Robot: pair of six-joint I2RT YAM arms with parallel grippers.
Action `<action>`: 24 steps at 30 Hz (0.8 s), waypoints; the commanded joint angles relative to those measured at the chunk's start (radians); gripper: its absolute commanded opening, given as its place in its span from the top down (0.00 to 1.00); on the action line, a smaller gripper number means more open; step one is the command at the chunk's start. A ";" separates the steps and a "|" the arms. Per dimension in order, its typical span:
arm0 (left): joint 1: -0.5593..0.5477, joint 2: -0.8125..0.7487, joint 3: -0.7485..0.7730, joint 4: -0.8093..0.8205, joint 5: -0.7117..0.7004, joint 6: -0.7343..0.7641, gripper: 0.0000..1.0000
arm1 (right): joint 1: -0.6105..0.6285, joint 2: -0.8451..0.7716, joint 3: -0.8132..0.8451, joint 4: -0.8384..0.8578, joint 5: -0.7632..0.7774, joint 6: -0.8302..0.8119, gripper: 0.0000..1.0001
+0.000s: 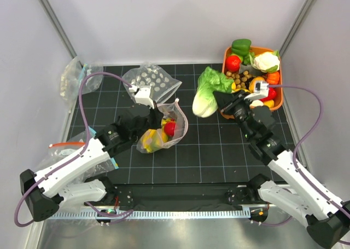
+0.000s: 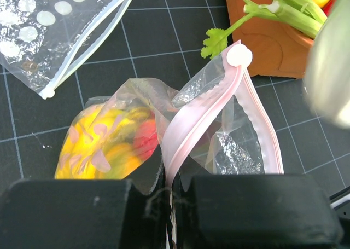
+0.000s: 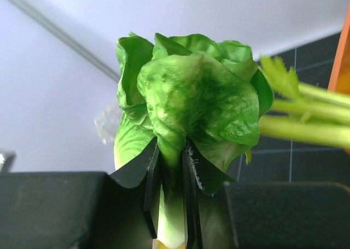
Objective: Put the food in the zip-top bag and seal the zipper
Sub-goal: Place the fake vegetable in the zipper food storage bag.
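Observation:
The zip-top bag (image 1: 180, 127) lies left of centre on the black mat, its mouth gaping. Inside it are the yellow banana bunch (image 1: 150, 139) (image 2: 93, 145) and the small red fruit (image 1: 170, 128) (image 2: 145, 139). My left gripper (image 1: 158, 116) (image 2: 172, 186) is shut on the pale pink zipper (image 2: 208, 106) at the bag's mouth, and the strip's other side curves away to the right. Clear of the mat, beside the tray and right of the bag, hangs the lettuce (image 1: 209, 90) (image 3: 197, 90), green leaves over a white base. My right gripper (image 1: 224, 100) (image 3: 170, 156) is shut on its leafy end.
An orange tray (image 1: 280, 93) (image 2: 262, 41) at the back right holds a cauliflower (image 1: 266, 61), a green pepper (image 1: 240, 45) and other toy food; celery (image 2: 284, 11) (image 3: 306, 128) pokes over its rim. A dotted clear bag (image 1: 150, 80) (image 2: 38, 24) lies behind the left gripper. More clear bags (image 1: 74, 76) lie at the left wall.

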 commanded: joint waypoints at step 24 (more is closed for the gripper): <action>0.003 0.101 0.077 0.014 0.152 -0.001 0.94 | 0.092 -0.245 -0.290 0.435 -0.408 -0.185 0.99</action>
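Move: My right hand has the lettuce pinched, its middle some 3 cm ahead and 3 cm left of the fingers. The open mouth of the food storage bag lies about 18 cm left of that hand, 7 cm back and 13 cm lower. The celery is roughly 8 cm ahead, 7 cm right and 14 cm down, the orange bin's middle about 13 cm ahead, 17 cm right and 18 cm down. From my left hand, the lettuce is around 20 cm right, 9 cm ahead and 9 cm higher. I draw the lettuce back about 9 cm and some 4 cm left towards the bag mouth with my right hand, dipping some 5 cm at first and then rising to its old height, while the wrist swings the fingers left and tips them up, each some 20 degrees; the grip stays shut. Later my left hand, still pinching the bag's rim, eases right and down to meet it. ##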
